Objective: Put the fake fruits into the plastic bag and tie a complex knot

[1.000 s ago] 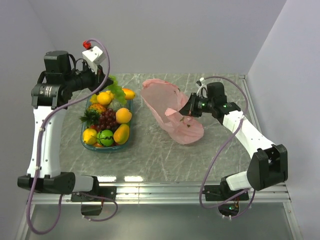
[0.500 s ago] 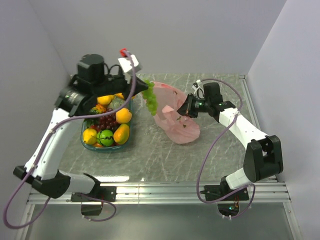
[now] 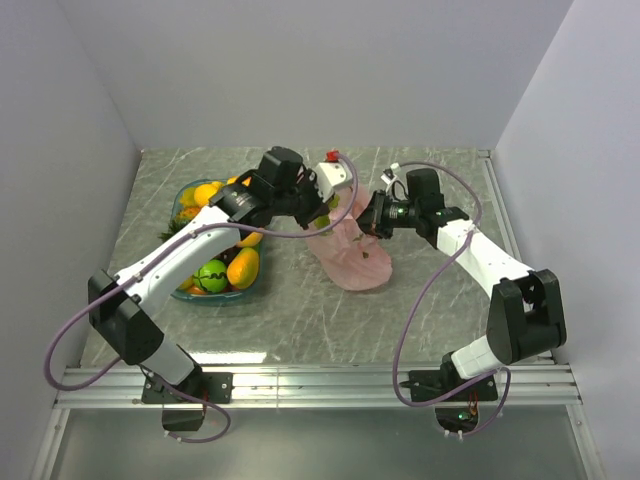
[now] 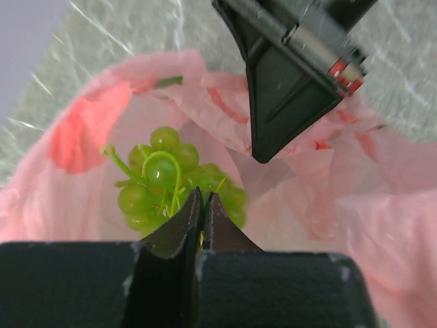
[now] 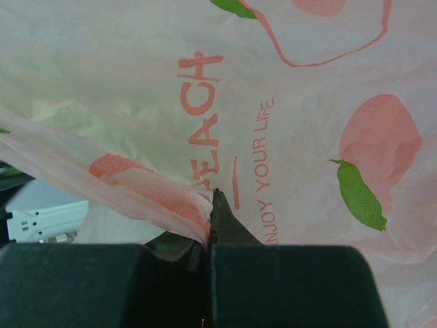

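The pink plastic bag (image 3: pixel 352 255) lies mid-table with its mouth held open; no knot is in view. My right gripper (image 3: pixel 369 216) is shut on the bag's rim, with pink film pinched between its tips (image 5: pixel 212 199). My left gripper (image 3: pixel 324 212) hangs over the bag's mouth, shut on the stem of the green grapes (image 4: pixel 164 174). The bunch dangles just past its tips (image 4: pixel 202 199), inside the pink bag (image 4: pixel 82 143). The rest of the fake fruits (image 3: pixel 243 267) lie in the tray, among them a small watermelon (image 3: pixel 211 275) and oranges (image 3: pixel 207 193).
The clear teal tray (image 3: pixel 216 300) stands on the left of the marble table, partly under my left arm. The right gripper's black finger (image 4: pixel 283 102) reaches in over the bag's far rim. White walls close in the back and both sides.
My left arm has swung right from above the tray to the bag's mouth, carrying the green grapes. The right gripper has kept its hold on the bag's rim, and the bag has bunched up.
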You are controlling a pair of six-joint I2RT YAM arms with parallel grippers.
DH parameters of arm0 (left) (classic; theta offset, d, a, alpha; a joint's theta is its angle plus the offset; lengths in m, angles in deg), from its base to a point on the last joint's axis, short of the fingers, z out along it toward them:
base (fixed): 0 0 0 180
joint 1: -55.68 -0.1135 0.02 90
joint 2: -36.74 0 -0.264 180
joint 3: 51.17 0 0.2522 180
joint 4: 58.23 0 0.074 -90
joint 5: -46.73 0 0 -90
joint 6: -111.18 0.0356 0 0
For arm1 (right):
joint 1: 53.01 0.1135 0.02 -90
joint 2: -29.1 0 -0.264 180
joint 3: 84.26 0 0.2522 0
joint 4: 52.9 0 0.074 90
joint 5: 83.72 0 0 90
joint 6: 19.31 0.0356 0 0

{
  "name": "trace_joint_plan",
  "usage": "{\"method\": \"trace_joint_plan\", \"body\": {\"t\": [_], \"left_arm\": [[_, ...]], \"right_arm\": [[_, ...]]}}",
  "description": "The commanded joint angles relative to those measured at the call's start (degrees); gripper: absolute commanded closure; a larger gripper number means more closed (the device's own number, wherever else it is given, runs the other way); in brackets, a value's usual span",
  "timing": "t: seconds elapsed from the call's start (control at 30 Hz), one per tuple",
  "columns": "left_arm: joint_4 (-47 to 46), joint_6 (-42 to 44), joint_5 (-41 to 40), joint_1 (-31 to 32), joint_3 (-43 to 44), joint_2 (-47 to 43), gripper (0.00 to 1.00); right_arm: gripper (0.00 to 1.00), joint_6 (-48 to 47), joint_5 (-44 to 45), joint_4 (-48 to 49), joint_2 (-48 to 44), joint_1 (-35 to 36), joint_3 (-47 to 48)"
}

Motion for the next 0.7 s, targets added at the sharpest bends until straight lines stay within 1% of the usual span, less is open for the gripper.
{"method": "trace_joint_plan", "body": {"t": [0.0, 0.1, 0.13, 0.17, 0.2, 0.27, 0.3, 0.33, 0.4, 0.5, 0.6, 0.67], "left_arm": [[-4.76, 0.80, 0.91, 0.53, -3.04, 0.17, 1.00], [-5.99, 1.16, 3.29, 0.80, -5.33, 1.22, 0.99], [-6.17, 1.24, 3.82, 0.71, -5.69, 1.66, 0.96], [-6.08, 1.59, 4.17, 0.71, -5.86, 1.84, 0.90], [-6.17, 1.42, 4.35, 0.71, -5.78, 1.93, 0.78], [-4.95, 1.42, 6.28, 0.62, -4.99, 1.93, 0.64], [-4.42, 1.33, 7.07, 0.62, -4.99, 1.84, 0.52], [-3.72, 1.51, 8.73, 0.71, -5.07, 1.23, 0.48], [-2.05, 2.56, 11.11, 0.62, -5.25, 0.79, 0.43], [0.06, 3.70, 15.85, 0.71, -6.13, -0.71, 0.41], [1.12, 4.32, 22.35, 0.71, -7.18, -1.94, 0.40], [1.82, 4.32, 25.25, 0.88, -7.97, -2.47, 0.41]], "right_arm": [[1.00, 0.76, -2.25, 3.63, -0.07, -0.43, -2.15], [1.00, 2.43, -3.04, 6.09, 0.20, -0.87, -4.08], [1.00, 2.61, -2.96, 6.18, 0.28, -1.04, -4.35], [1.00, 2.70, -2.96, 6.36, 0.37, -1.13, -4.52], [1.00, 2.61, -2.96, 6.27, 0.63, -1.22, -4.61], [1.00, 2.43, -2.61, 6.10, 0.64, -1.31, -5.05], [1.00, 2.35, -2.35, 6.01, 0.81, -1.40, -5.14], [1.00, 2.17, -1.99, 5.92, 0.99, -1.49, -5.23], [1.00, 2.52, -1.73, 6.36, 1.16, -1.40, -5.66], [1.00, 2.87, -0.50, 6.45, 1.25, -1.31, -5.84], [1.00, 2.87, 0.12, 5.92, 1.51, -1.49, -5.76], [1.00, 3.48, 0.12, 6.53, 1.60, -1.31, -6.19]]}}
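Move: The left hand holds the green grapes, which hang about 5 cm below its fingers, 1 cm ahead and 2 cm to the right. The bag's belly lies roughly 17 cm below that hand, 6 cm right and 2 cm ahead; the right gripper is 8 cm right, about level ahead and 8 cm lower. The fruit basket's middle is some 29 cm left, 4 cm ahead, 22 cm below. From the right hand, pinching the rim, the belly is 10 cm below, 2 cm left and 1 cm ahead. Down into the bag's mouth the left hand sinks about 6 cm and opens its fingers well, letting go of the green grapes; staying low, it then draws back some 5 cm towards the bag's near rim, its wrist turning clockwise and tipping a little. Meanwhile the right hand eases down about 3 cm, still pinching the rim. ##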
